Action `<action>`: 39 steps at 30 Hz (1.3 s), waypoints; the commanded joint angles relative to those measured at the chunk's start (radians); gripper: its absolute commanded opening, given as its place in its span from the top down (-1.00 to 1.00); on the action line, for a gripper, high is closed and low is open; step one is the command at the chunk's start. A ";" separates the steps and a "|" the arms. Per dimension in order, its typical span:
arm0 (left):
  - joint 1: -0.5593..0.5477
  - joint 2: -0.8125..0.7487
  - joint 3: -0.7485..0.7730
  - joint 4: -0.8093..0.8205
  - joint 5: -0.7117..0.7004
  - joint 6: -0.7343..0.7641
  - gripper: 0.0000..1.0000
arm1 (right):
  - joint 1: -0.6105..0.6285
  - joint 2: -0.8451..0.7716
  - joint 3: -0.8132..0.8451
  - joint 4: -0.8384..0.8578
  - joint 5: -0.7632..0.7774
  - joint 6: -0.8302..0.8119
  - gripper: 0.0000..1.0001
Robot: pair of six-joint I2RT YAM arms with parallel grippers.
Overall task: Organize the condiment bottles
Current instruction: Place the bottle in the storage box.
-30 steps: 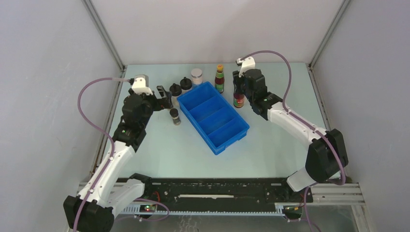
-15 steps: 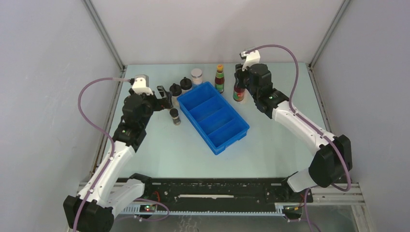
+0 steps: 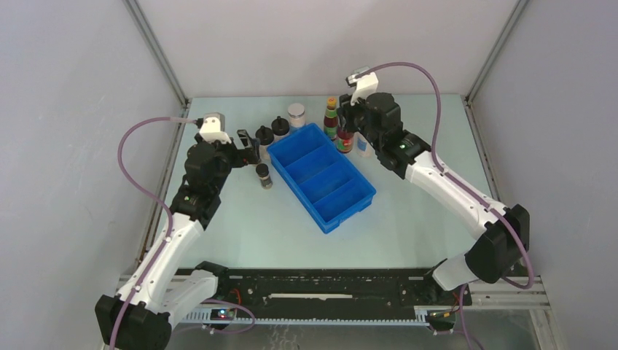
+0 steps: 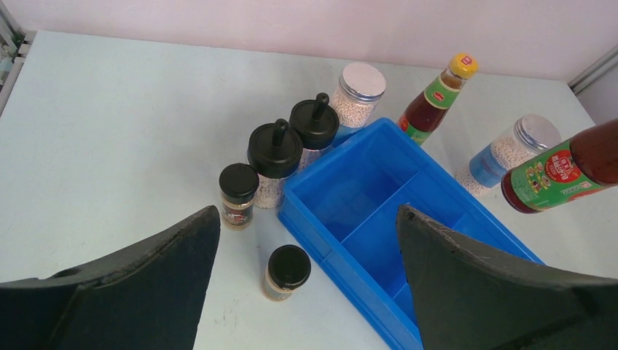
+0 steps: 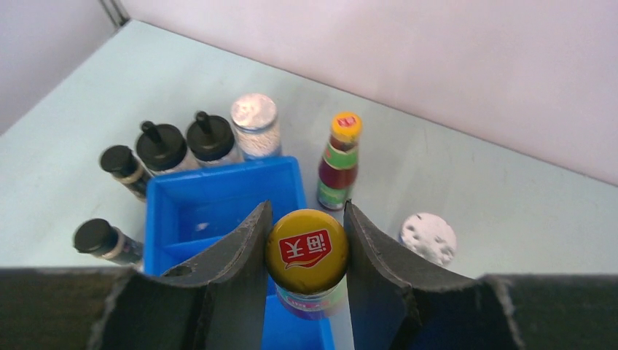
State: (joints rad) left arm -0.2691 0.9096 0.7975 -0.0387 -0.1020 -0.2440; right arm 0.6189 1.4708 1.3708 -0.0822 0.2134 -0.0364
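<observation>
My right gripper [image 3: 347, 122] [image 5: 306, 251] is shut on the yellow cap of a tall dark-red bottle [image 3: 345, 141] [image 4: 568, 173] [image 5: 306, 251], which hangs over the far right edge of the blue tray [image 3: 348, 211]. A second tall bottle [image 3: 331, 117] [image 5: 339, 160] stands behind the tray. One white-capped jar [image 3: 296, 114] stands at the back, another [image 3: 363, 146] [image 5: 428, 237] right of the tray. Several black-lidded spice jars [image 4: 274, 149] [image 4: 288, 270] stand left of the tray. My left gripper [image 3: 251, 146] [image 4: 307, 211] hovers open above them, holding nothing.
The blue tray [image 4: 313, 189] [image 5: 157, 189] lies diagonally mid-table, and the compartments in view hold nothing. Grey walls and metal frame posts close in the table at the back and both sides. Bare table lies in front of the tray.
My right gripper has carried the dark-red bottle left and back, from beside the tray to over its far right edge, uncovering the white-capped jar. The left arm has not moved.
</observation>
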 commanded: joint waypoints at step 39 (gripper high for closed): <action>-0.045 -0.066 -0.053 0.034 -0.123 -0.041 -0.85 | 0.121 0.528 0.680 -0.013 -0.095 0.020 1.00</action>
State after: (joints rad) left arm -0.3069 0.8558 0.7647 -0.0311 -0.2070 -0.2714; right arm 0.7532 2.0209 1.9636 -0.2081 0.1219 -0.0284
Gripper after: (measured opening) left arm 0.927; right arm 0.457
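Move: Ahead and to the left of the right hand, which already holds the red sauce bottle upright by its yellow cap, lies the blue box's far-left compartment: about 16 cm left, 7 cm forward and 27 cm down. The standing sauce bottle is some 13 cm ahead and 5 cm left; the white-lidded jar is 17 cm ahead and 17 cm left, the nearer black-lidded jar 11 cm ahead and 22 cm left. From the left hand, the compartment is roughly 15 cm ahead and 15 cm right, well below. Carrying the bottle by its cap, the right hand sweeps about 16 cm left, rising slightly at first, then bearing some 5 cm forward towards the far-left compartment and sinking to about 3 cm below its starting height. It turns roughly 13 degrees counter-clockwise and slows sharply near the end, fingers keeping their grip. ##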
